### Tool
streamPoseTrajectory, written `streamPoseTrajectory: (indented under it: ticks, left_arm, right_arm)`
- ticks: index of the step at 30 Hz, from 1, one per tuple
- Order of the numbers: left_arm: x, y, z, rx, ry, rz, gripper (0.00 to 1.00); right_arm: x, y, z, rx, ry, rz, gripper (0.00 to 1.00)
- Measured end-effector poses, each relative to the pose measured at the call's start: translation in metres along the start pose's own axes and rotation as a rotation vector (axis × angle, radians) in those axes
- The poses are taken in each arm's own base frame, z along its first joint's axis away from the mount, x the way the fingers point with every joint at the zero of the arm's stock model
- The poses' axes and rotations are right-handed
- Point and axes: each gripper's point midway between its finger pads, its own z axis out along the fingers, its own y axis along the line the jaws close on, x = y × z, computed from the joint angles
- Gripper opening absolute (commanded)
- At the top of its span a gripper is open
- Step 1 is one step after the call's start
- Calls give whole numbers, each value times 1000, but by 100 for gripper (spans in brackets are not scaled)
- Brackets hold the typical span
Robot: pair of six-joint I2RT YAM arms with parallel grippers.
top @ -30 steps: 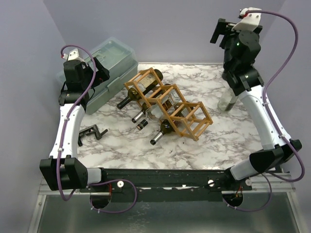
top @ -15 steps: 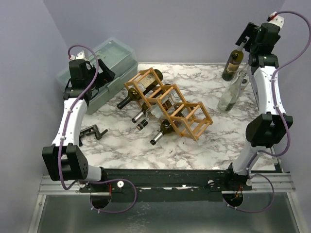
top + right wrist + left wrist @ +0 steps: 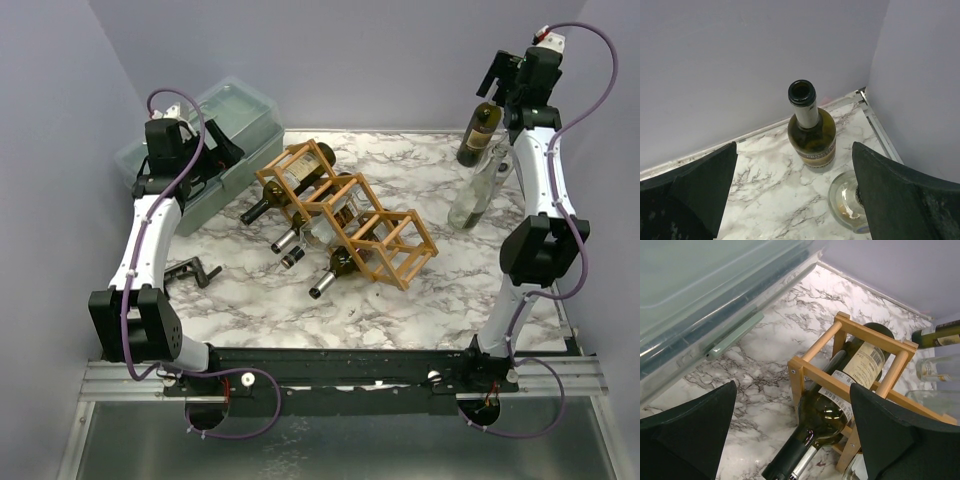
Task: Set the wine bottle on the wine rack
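Note:
The wooden wine rack [image 3: 385, 232] lies in the middle of the table with several bottles lying in its cells. A dark green wine bottle [image 3: 477, 133] stands upright in the back right corner, its mouth open. It shows in the right wrist view [image 3: 811, 134] below and between my fingers. My right gripper [image 3: 494, 74] [image 3: 795, 195] is open, near the top of that bottle and not touching it. My left gripper [image 3: 222, 152] [image 3: 792, 440] is open and empty by the translucent plastic box, left of the rack.
A clear glass bottle [image 3: 472, 196] [image 3: 852, 200] stands just in front of the dark one. A translucent plastic box [image 3: 205, 135] [image 3: 700, 285] sits at the back left. A black clamp [image 3: 190, 270] lies near the table's left edge. Walls close the back and right.
My right arm has come down and to the right, close to the dark bottle in the corner. My left arm has shifted slightly right.

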Motion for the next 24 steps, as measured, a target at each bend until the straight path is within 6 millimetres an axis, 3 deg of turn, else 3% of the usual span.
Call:
streamPoseTrajectory:
  ticks: [7,17,24]
  left_arm:
    - [6,2,7,10,28,18,96]
    - [4,-2,8,39,38,50,97]
    - [6,-6,12,66,58,57,97]
  right_arm:
    - [-1,2,17,-7,-24,-56,97]
    - [7,3,51,-3,-38,-100,79]
    - [19,0,68,20,-33,-122,79]
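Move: The wine bottle left to rack stands upright about 9 cm ahead of my right hand and 3 cm to its right; its mouth is nearly level with my fingers, its middle some 17 cm below. One clear bottle stands roughly 8 cm nearer than it and 4 cm to its right, the other about 17 cm nearer and 3 cm to its left. From my left hand the wine bottle lies about 24 cm ahead, 63 cm right and 10 cm down. I reach my right hand about 6 cm forward towards the neck of the wine bottle, sinking as I go, some 4 cm in all and more steeply near the end. The bottle mouth stays lined up with the gap between my fingers, which narrow by about a fifth without gripping yet, while the hand rolls slightly, left side down. ##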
